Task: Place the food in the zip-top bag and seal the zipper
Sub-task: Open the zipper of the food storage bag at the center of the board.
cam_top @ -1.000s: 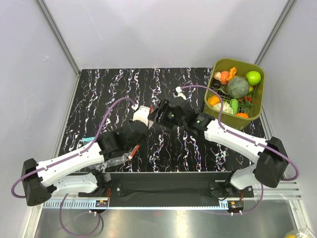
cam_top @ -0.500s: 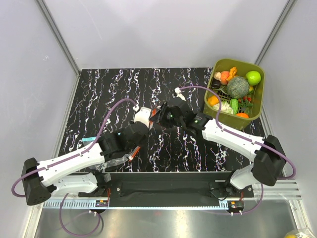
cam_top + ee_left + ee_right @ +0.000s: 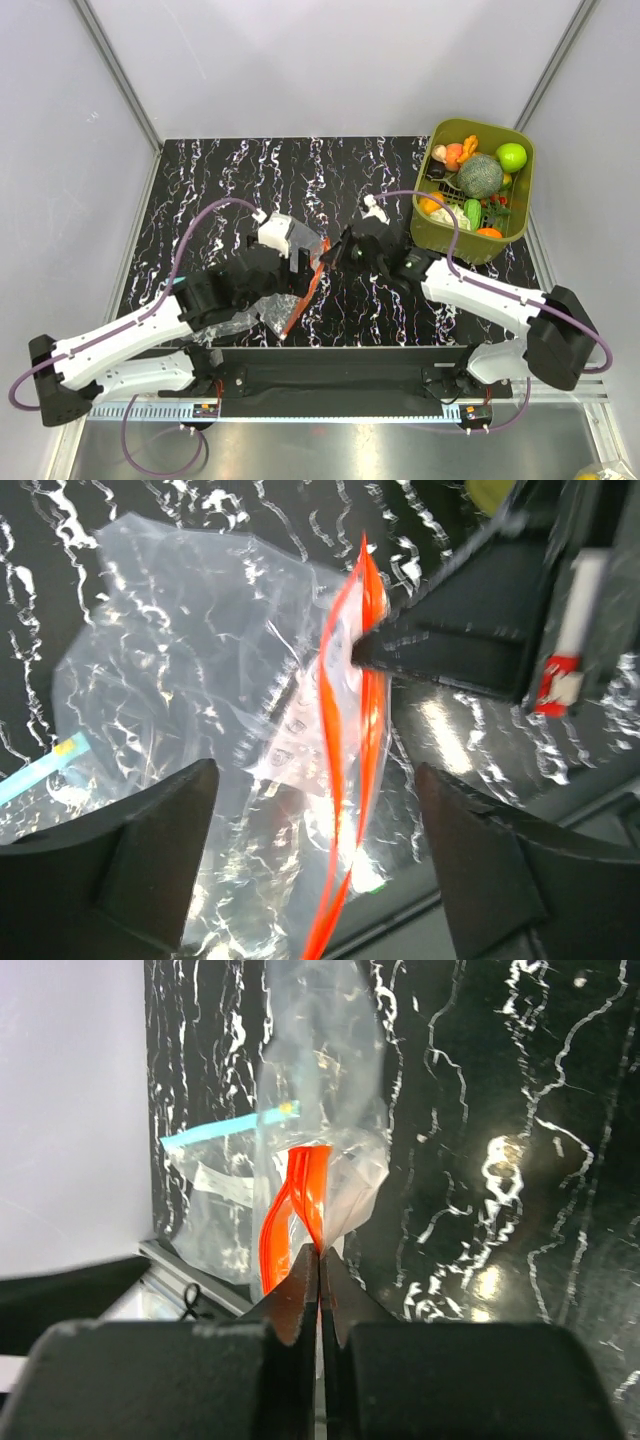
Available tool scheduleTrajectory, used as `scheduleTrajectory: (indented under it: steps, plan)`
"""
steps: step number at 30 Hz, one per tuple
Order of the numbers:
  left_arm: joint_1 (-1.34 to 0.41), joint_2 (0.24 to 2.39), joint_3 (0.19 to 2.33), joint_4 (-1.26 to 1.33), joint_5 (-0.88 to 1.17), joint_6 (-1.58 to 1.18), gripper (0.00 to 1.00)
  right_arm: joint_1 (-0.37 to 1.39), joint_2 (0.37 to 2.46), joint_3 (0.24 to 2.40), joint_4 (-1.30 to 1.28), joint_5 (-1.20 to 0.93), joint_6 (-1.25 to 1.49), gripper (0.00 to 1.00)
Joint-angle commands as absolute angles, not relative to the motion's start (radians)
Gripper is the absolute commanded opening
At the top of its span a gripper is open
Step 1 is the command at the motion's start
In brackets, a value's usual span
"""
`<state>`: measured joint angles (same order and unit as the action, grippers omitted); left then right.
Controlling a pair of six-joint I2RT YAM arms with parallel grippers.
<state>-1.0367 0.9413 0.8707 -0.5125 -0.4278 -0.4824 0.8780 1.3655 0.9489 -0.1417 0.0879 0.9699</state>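
The zip-top bag (image 3: 283, 308) hangs crumpled near the table's front edge, its red-orange zipper (image 3: 311, 283) running up to my right gripper (image 3: 327, 260). In the right wrist view the right gripper (image 3: 320, 1256) is shut on the top end of the zipper (image 3: 298, 1200), and the clear bag (image 3: 322, 1070) hangs beyond it. My left gripper (image 3: 297, 256) is open just left of it. In the left wrist view the left gripper (image 3: 320, 865) has its fingers wide apart on either side of the zipper (image 3: 347, 740) without touching it. The food (image 3: 478, 176) lies in the olive-green tub (image 3: 476, 130).
The tub stands at the back right corner of the black marbled table (image 3: 220, 190). A second clear bag with a teal-blue strip (image 3: 181, 282) lies at the front left, under the left arm; the teal-blue strip (image 3: 222, 1128) also shows in the right wrist view. Grey walls enclose the table.
My left gripper has opened and let go of the bag. My right gripper has closed on the zipper's end. My right gripper shifted right, and the bag now hangs from the right gripper.
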Motion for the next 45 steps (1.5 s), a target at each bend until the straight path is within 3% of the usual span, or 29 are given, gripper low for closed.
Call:
scheduleTrajectory:
  steps: [1, 7, 12, 25, 40, 45]
  plan:
    - [-0.979, 0.925, 0.96, -0.551, -0.329, -0.502, 0.89, 0.887, 1.283, 0.882, -0.009, 0.086, 0.905, 0.0]
    - [-0.927, 1.031, 1.012, -0.58, -0.192, -0.488, 0.8, 0.885, 1.241, 0.809, 0.098, 0.038, 0.879, 0.0]
    - [-0.925, 1.071, 0.98, -0.519, -0.109, -0.499, 0.66, 0.885, 1.22, 0.79, 0.115, 0.028, 0.876, 0.0]
    - [-0.925, 1.114, 0.953, -0.497, -0.179, -0.531, 0.42, 0.885, 1.193, 0.785, 0.124, 0.018, 0.873, 0.0]
    - [-0.888, 1.071, 0.913, -0.512, -0.216, -0.577, 0.44, 0.885, 1.181, 0.788, 0.112, 0.023, 0.862, 0.0]
    - [-0.887, 1.098, 0.91, -0.485, -0.183, -0.566, 0.35, 0.885, 1.186, 0.782, 0.121, 0.017, 0.867, 0.0]
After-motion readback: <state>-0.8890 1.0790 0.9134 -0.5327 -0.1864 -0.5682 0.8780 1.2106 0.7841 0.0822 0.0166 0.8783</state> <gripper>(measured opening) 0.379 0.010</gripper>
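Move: My left hand, open, hovers over the orange zipper: the strip I want lies about 5 cm below me, 2 cm right and 1 cm ahead. The zipper's near end is some 15 cm back and 4 cm left, about 10 cm lower. The blue-zipper bag lies flat roughly 22 cm left, 9 cm back and 16 cm below. From my right hand, already pinching the zipper's right side, that strip is about 5 cm left, 2 cm back, roughly level. I keep the zipper pinched in my right fingers and draw it up about 3 cm and slightly back, tipping the fingertips up some 10 degrees. My left hand first rises a little, then swings right and sinks about 5 cm to the left strip, tilting downward, and edges partway back left as its fingers narrow to under half open around the strip. ##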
